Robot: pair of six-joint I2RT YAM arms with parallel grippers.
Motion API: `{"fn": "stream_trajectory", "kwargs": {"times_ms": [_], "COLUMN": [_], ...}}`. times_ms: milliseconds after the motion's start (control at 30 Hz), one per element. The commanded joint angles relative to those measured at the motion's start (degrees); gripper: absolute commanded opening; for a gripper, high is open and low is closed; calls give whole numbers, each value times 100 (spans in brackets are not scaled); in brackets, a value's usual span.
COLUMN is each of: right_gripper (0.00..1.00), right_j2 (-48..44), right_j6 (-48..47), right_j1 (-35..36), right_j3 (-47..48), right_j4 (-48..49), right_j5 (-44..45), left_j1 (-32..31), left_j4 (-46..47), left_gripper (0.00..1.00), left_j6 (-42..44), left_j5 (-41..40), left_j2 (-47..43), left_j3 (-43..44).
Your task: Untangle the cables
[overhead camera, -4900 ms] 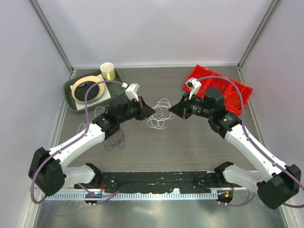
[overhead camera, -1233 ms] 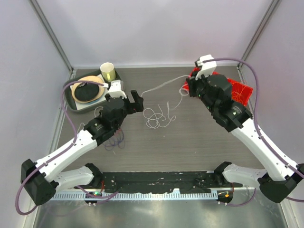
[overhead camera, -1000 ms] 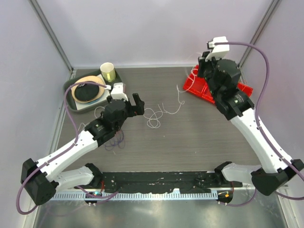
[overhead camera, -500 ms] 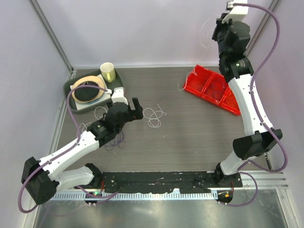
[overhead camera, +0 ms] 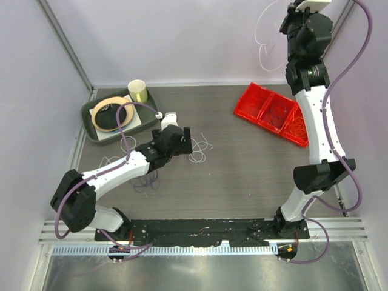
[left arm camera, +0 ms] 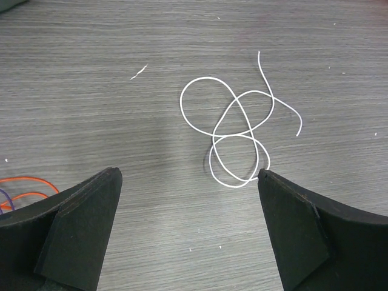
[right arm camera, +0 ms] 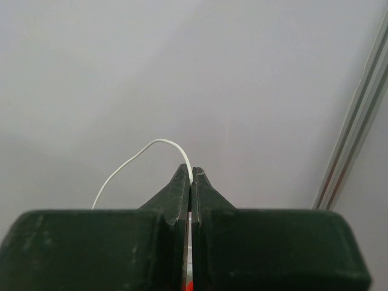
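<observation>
On the table lies a white cable (overhead camera: pixel 197 149) in a few crossed loops (left arm camera: pixel 233 134). My left gripper (overhead camera: pixel 185 140) stands open just beside and above it, and nothing is between its fingers (left arm camera: pixel 188 176). A second white cable (overhead camera: pixel 262 43) hangs free in front of the back wall. My right gripper (overhead camera: pixel 286 23), raised high, is shut on that strand, which arcs out of the closed fingertips (right arm camera: pixel 191 174) as a thin white cable (right arm camera: pixel 138 156). Orange-red and purple cables (overhead camera: pixel 145 180) lie under the left forearm, and an orange-red cable (left arm camera: pixel 24 182) shows at the left wrist view's edge.
A red bin (overhead camera: pixel 260 103) at the back right holds orange cables (overhead camera: pixel 297 127). A green tray (overhead camera: pixel 91 130) at the back left carries a tape roll (overhead camera: pixel 112 114) and a cup (overhead camera: pixel 137 91). Another white loop (overhead camera: pixel 127 144) lies by the tray.
The right arm has swung up and back, lifting one white cable clear of the table. The left gripper has come down and opened, close to the loops left lying there.
</observation>
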Motion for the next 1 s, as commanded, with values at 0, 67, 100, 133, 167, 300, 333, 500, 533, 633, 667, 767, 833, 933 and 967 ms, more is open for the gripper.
{"fn": "stream_trajectory", "kwargs": {"times_ms": [0, 67, 100, 133, 167, 300, 333, 500, 533, 633, 667, 767, 833, 933, 967], "right_gripper": [1, 1, 1, 1, 1, 1, 1, 1, 1, 1, 1, 1, 1, 1, 1], "right_j2": [314, 402, 472, 499, 517, 403, 359, 437, 516, 701, 745, 955, 1044, 1123, 1132], "right_j6": [99, 204, 240, 283, 327, 266, 249, 266, 284, 179, 118, -208, -383, -393, -349], "right_j1": [-224, -286, -295, -339, -339, -348, -348, -383, -383, -392, -401, -401, -409, -427, -427], "right_j3": [-58, -146, -251, -322, -401, -1347, -1516, -1704, -1598, -1202, -1080, -851, -815, -841, -954], "right_j4": [137, 163, 172, 181, 172, 714, 865, 1271, 1262, 1209, 1262, 1324, 1332, 1254, 1236], "right_j5": [-171, -250, -259, -155, -84, 128, 145, 312, 321, 409, 461, 838, 998, 866, 805], "left_j1": [29, 29, 29, 29, 38, 29, 20, 29, 20, 29, 29, 20, 20, 29, 29], "left_j4": [102, 93, 76, 67, 41, -117, -152, -258, -276, -258, -258, -320, -337, -355, -355], "left_gripper": [100, 100, 100, 100, 100, 100, 100, 100, 100, 100, 100, 100, 100, 100, 100], "left_j6": [-66, -84, -92, -93, -110, -136, -145, -215, -242, -303, -303, -312, -295, -312, -312], "left_j5": [106, 98, 72, 45, 28, -69, -87, -78, -69, -69, -69, -70, -87, -96, -87], "left_j2": [48, 100, 109, 127, 136, 127, 127, 127, 127, 118, 118, 136, 145, 153, 162], "left_j3": [242, 234, 233, 233, 233, 198, 190, 137, 128, 67, 49, 31, 40, 31, 23]}}
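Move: The right hand, high up and shut on the white cable, has the red box nearly straight beneath it, some 54 cm down and 3 cm ahead. The purple cable in that box lies about 5 cm right and 4 cm ahead, the orange cable about 13 cm right and 3 cm back. From the left hand the box is about 22 cm ahead and 38 cm right; the remaining white cable is some 5 cm ahead, 7 cm right and 12 cm below. Down and forward goes the right hand, keeping its pinch on the hanging white cable: it sinks nearly 20 cm over the red box while reaching out about 8 cm, tipping the fingers some 20 degrees downward. Then it lifts back about 6 cm, drifting right, easing that tilt and turning some 10 degrees clockwise. The open left hand sinks barely 1.5 cm above the table. ##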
